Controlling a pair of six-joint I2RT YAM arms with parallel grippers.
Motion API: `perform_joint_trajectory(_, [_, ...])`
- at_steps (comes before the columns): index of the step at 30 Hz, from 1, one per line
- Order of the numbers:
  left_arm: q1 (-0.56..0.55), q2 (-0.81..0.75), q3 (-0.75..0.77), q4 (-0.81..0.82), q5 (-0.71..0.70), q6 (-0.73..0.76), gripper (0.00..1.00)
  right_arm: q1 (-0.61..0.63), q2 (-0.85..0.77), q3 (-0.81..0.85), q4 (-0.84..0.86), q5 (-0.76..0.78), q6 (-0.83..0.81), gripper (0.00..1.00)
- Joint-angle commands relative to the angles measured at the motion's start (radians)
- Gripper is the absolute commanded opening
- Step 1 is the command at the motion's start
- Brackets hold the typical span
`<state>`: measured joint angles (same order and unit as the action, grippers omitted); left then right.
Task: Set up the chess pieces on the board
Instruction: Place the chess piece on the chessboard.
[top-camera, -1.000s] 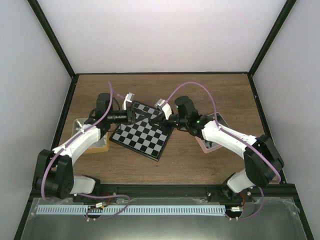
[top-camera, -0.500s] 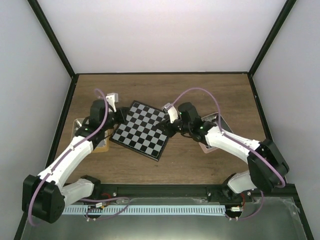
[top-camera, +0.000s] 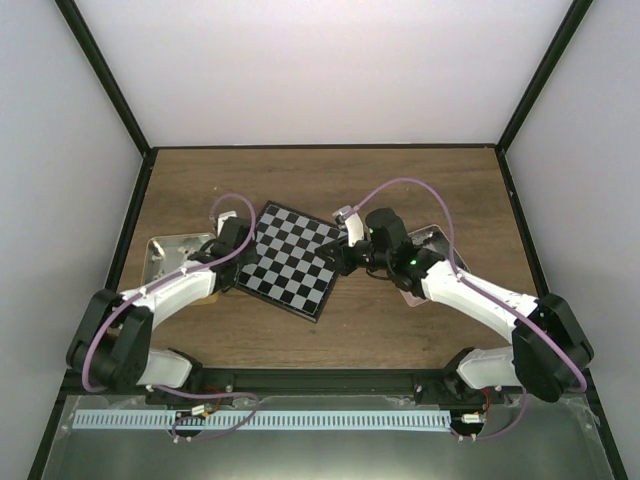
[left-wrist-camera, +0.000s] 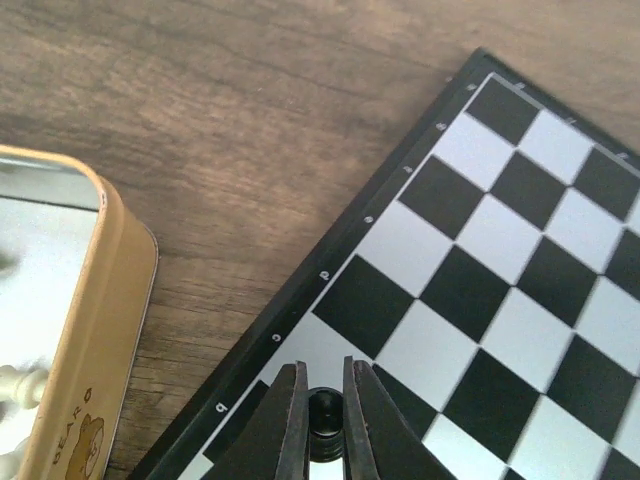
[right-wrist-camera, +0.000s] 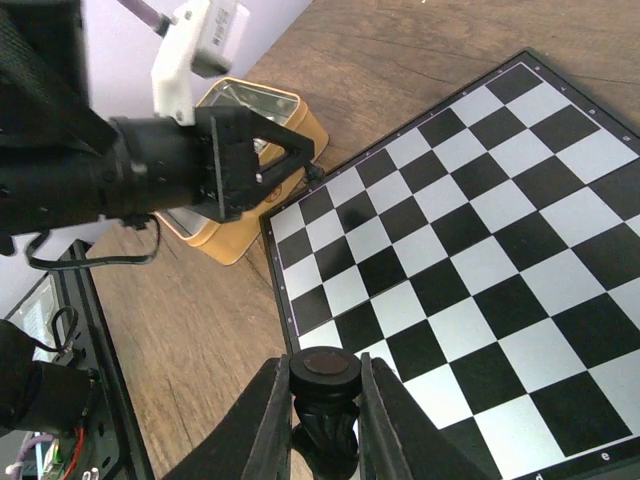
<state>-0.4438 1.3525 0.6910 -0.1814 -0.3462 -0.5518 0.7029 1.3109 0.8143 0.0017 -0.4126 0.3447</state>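
Observation:
The board (top-camera: 287, 262) lies tilted on the table between my two arms, and no pieces stand on the squares in view. My left gripper (top-camera: 240, 258) hangs over the board's left edge (left-wrist-camera: 330, 280). It (left-wrist-camera: 322, 385) is shut on a small black chess piece (left-wrist-camera: 324, 412), seen from above between the fingers. My right gripper (top-camera: 334, 262) is at the board's right edge (right-wrist-camera: 450, 230). It (right-wrist-camera: 323, 375) is shut on a black chess piece (right-wrist-camera: 326, 425) held with its round base up.
A tan tray (top-camera: 178, 252) sits left of the board, its wall (left-wrist-camera: 95, 330) close to my left gripper and a cream-white piece (left-wrist-camera: 20, 382) inside. A pink tray (top-camera: 428, 243) lies under my right arm. Black frame posts (top-camera: 130, 215) border the table.
My left arm swung from the board's far corner out towards the tan tray, then in to the board's left edge. My right gripper drifted slightly right, its piece still held.

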Motion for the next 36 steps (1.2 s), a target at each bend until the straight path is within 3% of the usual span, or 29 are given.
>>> perform_joint_trajectory(1, [-0.004,0.055,-0.032,0.079,-0.057,-0.022,0.04,0.007,-0.012,-0.004,0.016,-0.022,0.020,0.09])
perform_joint_trajectory(8, [-0.002,0.081,-0.110,0.296,-0.051,0.007,0.04,0.007,0.019,0.013,0.008,-0.025,0.016,0.09])
perform_joint_trajectory(17, [-0.004,0.132,-0.127,0.337,-0.041,0.021,0.09,0.007,0.027,0.015,0.005,-0.019,0.011,0.09])
perform_joint_trajectory(20, [-0.004,0.135,-0.132,0.330,-0.043,0.019,0.16,0.007,0.030,0.020,0.000,-0.018,0.007,0.09])
perform_joint_trajectory(25, [-0.004,0.087,-0.125,0.297,-0.036,0.041,0.46,0.007,0.026,0.022,-0.004,-0.014,0.009,0.10])
perform_joint_trajectory(31, [-0.004,-0.043,-0.066,0.208,-0.010,0.066,0.58,0.007,0.026,0.020,0.002,-0.024,0.054,0.11])
perform_joint_trajectory(36, [-0.004,-0.221,-0.025,0.207,0.173,0.073,0.67,0.007,0.056,0.041,0.089,0.007,0.313,0.11])
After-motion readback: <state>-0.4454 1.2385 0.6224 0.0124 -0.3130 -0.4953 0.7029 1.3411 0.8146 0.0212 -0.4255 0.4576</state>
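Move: Just under the left hand, about 1 cm ahead and some 7 cm down, is the white square where its black chess piece is to stand: edge row, third square from the board's near-left corner. The board's middle lies about 12 cm to this hand's right, level with it; the yellow box's middle is about 16 cm left and 3 cm back. From the right hand that square is roughly 20 cm left, 8 cm ahead and 16 cm below. Lowering the black piece it already holds about 4 cm, the left hand goes nearly straight down onto the third square of the board's left edge row, with a pause and a nudge of about 1 cm forward partway. There the fingers open wide and let go, and the hand climbs straight off by some 6 to 7 cm, its fingertips tilting up about 10 degrees. ##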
